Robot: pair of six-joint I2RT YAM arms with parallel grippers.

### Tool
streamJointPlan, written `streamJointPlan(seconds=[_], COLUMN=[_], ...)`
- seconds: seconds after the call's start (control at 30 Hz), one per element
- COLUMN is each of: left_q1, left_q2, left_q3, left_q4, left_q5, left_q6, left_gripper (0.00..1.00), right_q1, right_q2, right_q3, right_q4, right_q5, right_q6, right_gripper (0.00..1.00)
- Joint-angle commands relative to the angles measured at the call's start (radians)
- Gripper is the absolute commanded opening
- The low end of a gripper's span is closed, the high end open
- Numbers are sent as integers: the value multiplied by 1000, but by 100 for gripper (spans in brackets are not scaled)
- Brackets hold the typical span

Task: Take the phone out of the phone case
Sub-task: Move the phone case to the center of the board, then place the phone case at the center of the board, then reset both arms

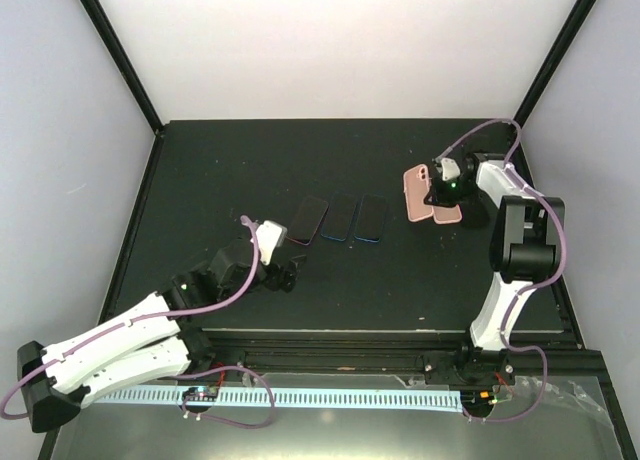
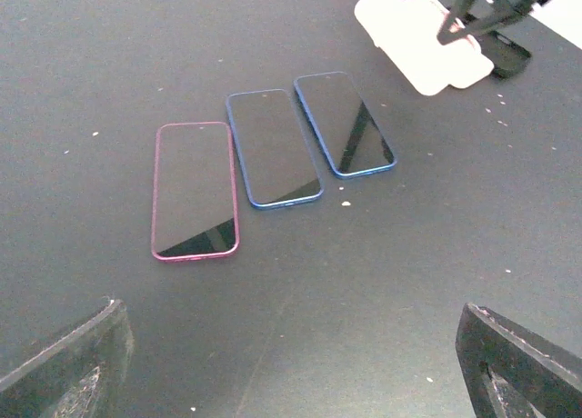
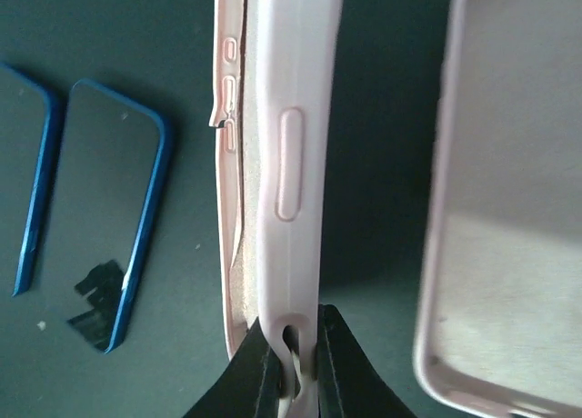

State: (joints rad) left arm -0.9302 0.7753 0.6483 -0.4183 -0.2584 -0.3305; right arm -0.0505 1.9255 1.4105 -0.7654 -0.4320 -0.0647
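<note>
Three bare phones lie screen-up in a row mid-table: a pink-rimmed phone [image 1: 308, 220] [image 2: 195, 189] and two blue-rimmed phones [image 1: 340, 218] [image 1: 372, 218] [image 2: 272, 147] [image 2: 344, 124]. My left gripper [image 1: 285, 275] [image 2: 296, 382] hovers just in front of them, open, with only table between its fingers [image 2: 68, 368]. At the right, my right gripper [image 1: 437, 192] [image 3: 293, 368] is shut on the long side edge of a pale pink phone case [image 1: 417, 193] [image 3: 291, 164] [image 2: 418, 36]. The case is lifted edge-on and shows its lining, with no phone inside.
A second empty pink case [image 1: 447, 215] [image 3: 509, 209] lies on the black table [image 1: 220, 170] under and beside the right gripper. White walls [image 1: 60, 130] stand close on the left, right and back. The blue phones [image 3: 114, 209] lie left of the held case.
</note>
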Motion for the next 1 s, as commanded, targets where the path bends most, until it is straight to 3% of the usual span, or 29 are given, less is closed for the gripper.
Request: streamJointPlan(seconds=[0.0,0.13,0.23,0.4,0.77,0.97], left_q1=[14,17,18,20,68,180], left_q2=[-44,-47,-29,-10,41,89], left_q3=[-49,-64,-59,-50,60,190], left_q4=[24,50,45,20,-123,-239], left_q5=[-92,-65,-60,-78,-156,-160], left_q6=[-62,-61,-64,-83,-51,11], left_gripper=[99,99,99,99,99,99], right_q1=[2,1,0,-33,-34,-34], right_q2=[49,113,126,-20,-311,-553], right_q3=[-7,16,69,76,-94,-133], right_q4=[-60,-59,-93,-111,-141,-138], right_q5=[-148,-136,-88,24,-75,-142], right_q6=[-41,-42,-53,-82,-186,-207], right_gripper=[4,9,27,43,45,44])
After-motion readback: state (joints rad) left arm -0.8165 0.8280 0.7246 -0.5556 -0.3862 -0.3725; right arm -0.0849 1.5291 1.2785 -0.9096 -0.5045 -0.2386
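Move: The right hand holds the pink phone case by its right long side. The bare board where it is to lie has its middle about 4 cm left of that hand, 2 cm back and 5 cm below. The other pink case lies level with the hand, roughly 6 cm to the right, and the nearest blue phone some 18 cm left and 5 cm back, both on the board. From the left hand, the landing spot is about 38 cm right, 23 cm ahead and 18 cm below. Downward first, about 3.5 cm and slightly back, the right hand lowers the case to the board beside the other pink case, and its fingers open to just under half, letting go. It then lifts clear some 13 cm, drawing back about 5 cm as the fingertips swing outward. The empty, open left hand dips, then climbs again, ending 5 cm farther left and 3 cm forward. ##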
